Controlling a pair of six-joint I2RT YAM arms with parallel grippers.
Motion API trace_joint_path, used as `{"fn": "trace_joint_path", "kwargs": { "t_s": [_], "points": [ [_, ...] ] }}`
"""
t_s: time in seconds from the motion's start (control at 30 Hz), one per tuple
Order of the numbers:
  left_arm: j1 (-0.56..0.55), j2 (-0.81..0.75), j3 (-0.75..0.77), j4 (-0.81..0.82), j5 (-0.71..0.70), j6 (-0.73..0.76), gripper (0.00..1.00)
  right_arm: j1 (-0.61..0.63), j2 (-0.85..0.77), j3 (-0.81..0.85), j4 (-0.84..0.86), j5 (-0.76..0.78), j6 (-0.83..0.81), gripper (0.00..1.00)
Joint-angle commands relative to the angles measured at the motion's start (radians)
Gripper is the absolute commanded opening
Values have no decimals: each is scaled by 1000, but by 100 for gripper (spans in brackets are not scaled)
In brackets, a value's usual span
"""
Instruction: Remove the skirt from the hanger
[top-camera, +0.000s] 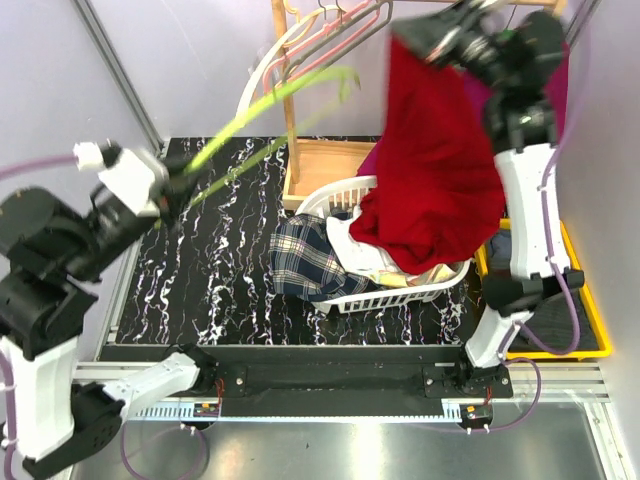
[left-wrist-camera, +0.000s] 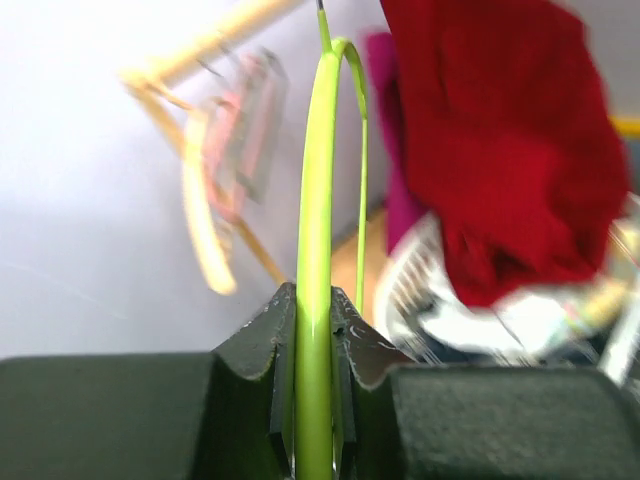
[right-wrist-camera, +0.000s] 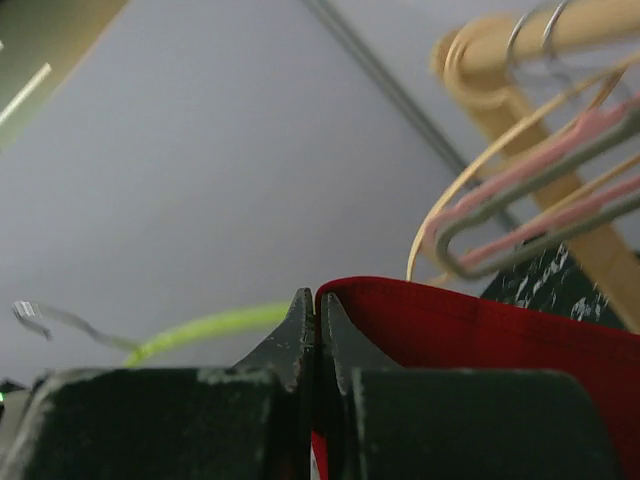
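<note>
My left gripper (top-camera: 178, 192) is shut on one end of the lime-green hanger (top-camera: 270, 108), which reaches up and right, blurred and bare of cloth. In the left wrist view the hanger (left-wrist-camera: 315, 230) runs straight up from between the closed jaws of that gripper (left-wrist-camera: 313, 305), and the red skirt (left-wrist-camera: 500, 140) hangs apart to its right. My right gripper (top-camera: 412, 32) is high at the back, shut on the top edge of the skirt (top-camera: 440, 170), which drapes down over the basket. In the right wrist view the skirt's hem (right-wrist-camera: 480, 320) is pinched in the gripper (right-wrist-camera: 318, 300), with the hanger (right-wrist-camera: 210, 325) to the left.
A white laundry basket (top-camera: 330, 196) holds a plaid garment (top-camera: 305, 260) and other clothes. A wooden rack (top-camera: 292, 120) behind it carries several pink and cream hangers (right-wrist-camera: 540, 210). A yellow-rimmed tray (top-camera: 592, 300) lies at the right edge, behind the right arm.
</note>
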Motion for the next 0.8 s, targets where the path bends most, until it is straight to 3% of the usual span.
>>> {"fn": "trace_joint_path", "kwargs": {
  "t_s": [0.0,0.13,0.2,0.4,0.43,0.53,0.6,0.63,0.77],
  "points": [
    [3,162,168,172,-153,-80,0,130,-242,-206,-95,81,-320,0],
    [1,279,275,181,-151,-150,0,169,-489,-734,106,142,-316,0],
    [1,327,303,217,-148,-167,0,184,-594,-872,158,139,-301,0],
    [-3,430,364,270,-61,-225,0,302,-608,-1126,-31,182,-389,0],
    [-3,427,357,271,-43,-232,0,322,-596,-1152,-62,222,-415,5],
    [-3,370,285,270,39,-229,0,381,-551,-1099,-188,300,-532,49],
    [-3,294,233,265,77,-197,0,385,-549,-1039,-246,354,-598,65],
    [-3,266,184,264,85,-186,0,385,-551,-963,-260,422,-622,97],
    [-3,135,70,233,143,-129,0,384,-549,-751,-291,494,-679,100]
  ]
}}
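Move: The white basket lies about 50 cm below the right gripper, which holds the red skirt up, some 12 cm back and 3 cm right. In or beside its left part, the plaid garment is roughly 15 cm left of that gripper and 14 cm back. From the left gripper, holding the freed green hanger, the rack's empty hangers are about 26 cm ahead, 13 cm right and level; the basket is 11 cm ahead, 27 cm right, 45 cm below. Bring the right gripper down about 30 cm and back some 10 cm, drifting left, to lower the red skirt into the basket; tip its fingers from slightly upward to slightly downward and open them wide late in the drop. Keep the left fingers shut on the green hanger, swinging it forward and right, then begin drawing it back. ##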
